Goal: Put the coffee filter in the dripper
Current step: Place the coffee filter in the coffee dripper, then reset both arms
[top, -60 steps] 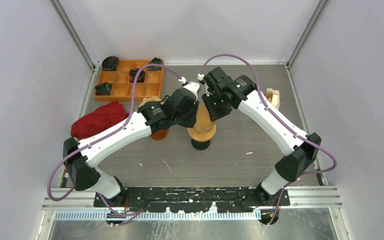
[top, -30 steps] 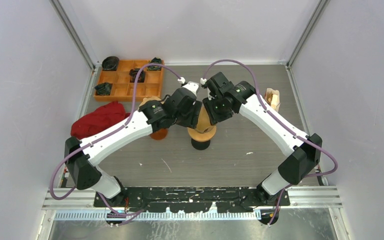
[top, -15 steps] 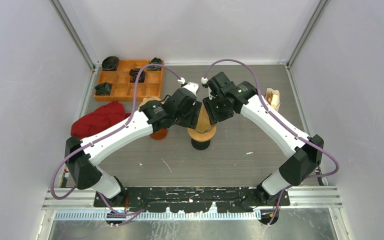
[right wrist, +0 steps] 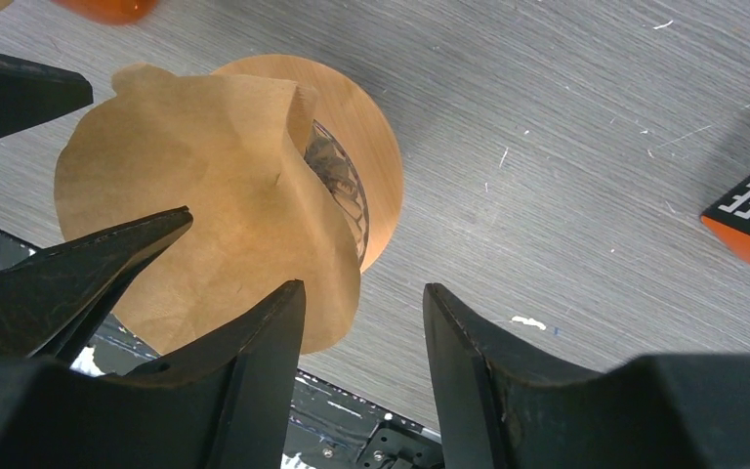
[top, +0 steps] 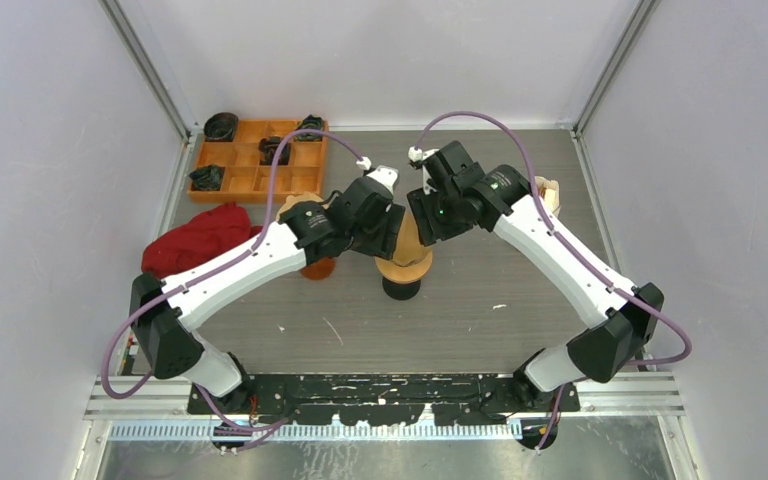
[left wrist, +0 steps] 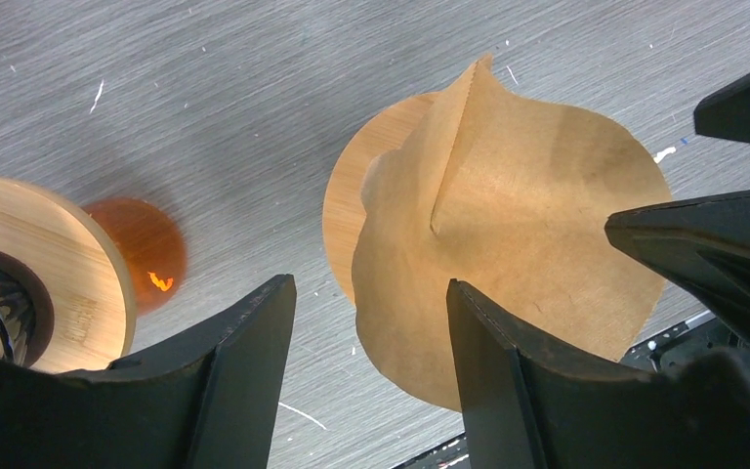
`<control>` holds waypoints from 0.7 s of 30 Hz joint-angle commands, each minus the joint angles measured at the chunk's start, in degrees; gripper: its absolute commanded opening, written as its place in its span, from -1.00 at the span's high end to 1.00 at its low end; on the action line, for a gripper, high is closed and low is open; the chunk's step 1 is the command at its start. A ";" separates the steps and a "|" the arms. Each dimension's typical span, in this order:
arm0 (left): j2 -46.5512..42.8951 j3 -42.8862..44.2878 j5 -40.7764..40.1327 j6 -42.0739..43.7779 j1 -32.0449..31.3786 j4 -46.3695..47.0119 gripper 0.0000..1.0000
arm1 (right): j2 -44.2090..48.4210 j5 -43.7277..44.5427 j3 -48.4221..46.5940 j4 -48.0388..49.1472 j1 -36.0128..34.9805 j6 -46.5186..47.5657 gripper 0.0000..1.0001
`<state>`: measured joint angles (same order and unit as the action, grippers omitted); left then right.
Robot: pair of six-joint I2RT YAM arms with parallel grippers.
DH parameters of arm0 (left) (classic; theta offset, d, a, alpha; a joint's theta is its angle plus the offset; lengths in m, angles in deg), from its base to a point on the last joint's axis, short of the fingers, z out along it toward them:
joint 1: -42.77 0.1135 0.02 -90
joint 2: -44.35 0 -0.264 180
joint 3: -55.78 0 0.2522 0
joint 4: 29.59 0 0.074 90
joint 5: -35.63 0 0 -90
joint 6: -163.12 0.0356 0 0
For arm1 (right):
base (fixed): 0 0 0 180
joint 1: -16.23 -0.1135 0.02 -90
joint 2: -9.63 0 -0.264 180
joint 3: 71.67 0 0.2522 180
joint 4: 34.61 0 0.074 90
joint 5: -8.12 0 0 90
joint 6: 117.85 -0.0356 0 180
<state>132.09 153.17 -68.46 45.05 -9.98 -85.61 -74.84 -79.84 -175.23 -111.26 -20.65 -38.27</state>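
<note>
The brown paper coffee filter rests loosely on the dripper, whose round wooden collar shows beneath it. One flap of the filter stands folded up, and the dripper's ribbed inside is partly uncovered. My left gripper hangs open just above the filter's left edge with nothing clamped. My right gripper is open over the filter's other edge, also empty. In the top view both grippers, left and right, meet over the dripper.
A second wooden-collared vessel with orange glass stands just left of the dripper. A red cloth lies further left. An orange compartment tray sits at the back left. A filter pack stands at the right.
My right gripper's jaws have widened and the right arm has shifted slightly to the right. The left arm has hardly moved. The filter stays on the dripper.
</note>
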 commanded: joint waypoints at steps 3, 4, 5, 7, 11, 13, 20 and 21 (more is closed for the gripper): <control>-2.38 -0.22 0.73 0.36 0.37 2.15 -0.27 | 5.19 3.02 -0.97 4.71 0.31 0.49 -0.15; -2.84 -0.29 0.75 0.39 0.35 2.35 -0.29 | 6.10 3.39 -0.53 5.30 0.32 0.39 -0.17; -3.49 -0.45 0.66 0.39 0.37 2.51 -0.33 | 6.83 3.66 -0.13 5.92 0.24 0.23 -0.18; -4.60 -0.81 0.52 0.43 0.43 3.21 -0.40 | 8.32 4.01 0.89 7.30 0.32 0.07 -0.20; -6.89 -0.68 0.25 0.86 0.62 3.72 -0.54 | 11.68 5.79 3.52 10.24 0.28 -0.15 -0.29; -8.32 -0.79 0.09 1.14 0.82 3.97 -0.65 | 13.88 7.99 5.44 12.09 0.31 -0.38 -0.33; -13.88 -3.55 -0.81 1.92 4.31 5.29 -0.93 | 23.25 17.89 14.11 21.03 0.23 -0.99 -0.67; -14.48 -4.09 -0.89 1.97 5.26 5.34 -0.95 | 24.86 19.14 15.67 22.53 0.23 -0.98 -0.75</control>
<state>121.54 150.77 -68.31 46.07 -7.67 -83.30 -55.82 -68.17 -162.99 -97.97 -20.54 -38.75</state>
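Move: Either side of the open paper filter, already sitting in its dripper, the two hands stand with fingers parted across its rim. The filter's middle lies about 5 cm right of the left hand, 1 cm ahead and 3 cm below; from the right hand it is some 5 cm left, level fore-and-aft and 4 cm down. The orange carafe's stack stands roughly 12 cm left and 5 cm ahead of the left hand, 10 cm lower. The coffee box is about 22 cm right and 9 cm ahead of the right hand, 14 cm below. Opening wider, both hands back off the filter rim and lift clear to opposite sides. The right hand leads, rising about 5 cm, then swinging 4 cm right while its fingers tip up and forward some 20 degrees; the left lingers while its fingers spread, then climbs about 6 cm and drifts left, tilting slightly. ##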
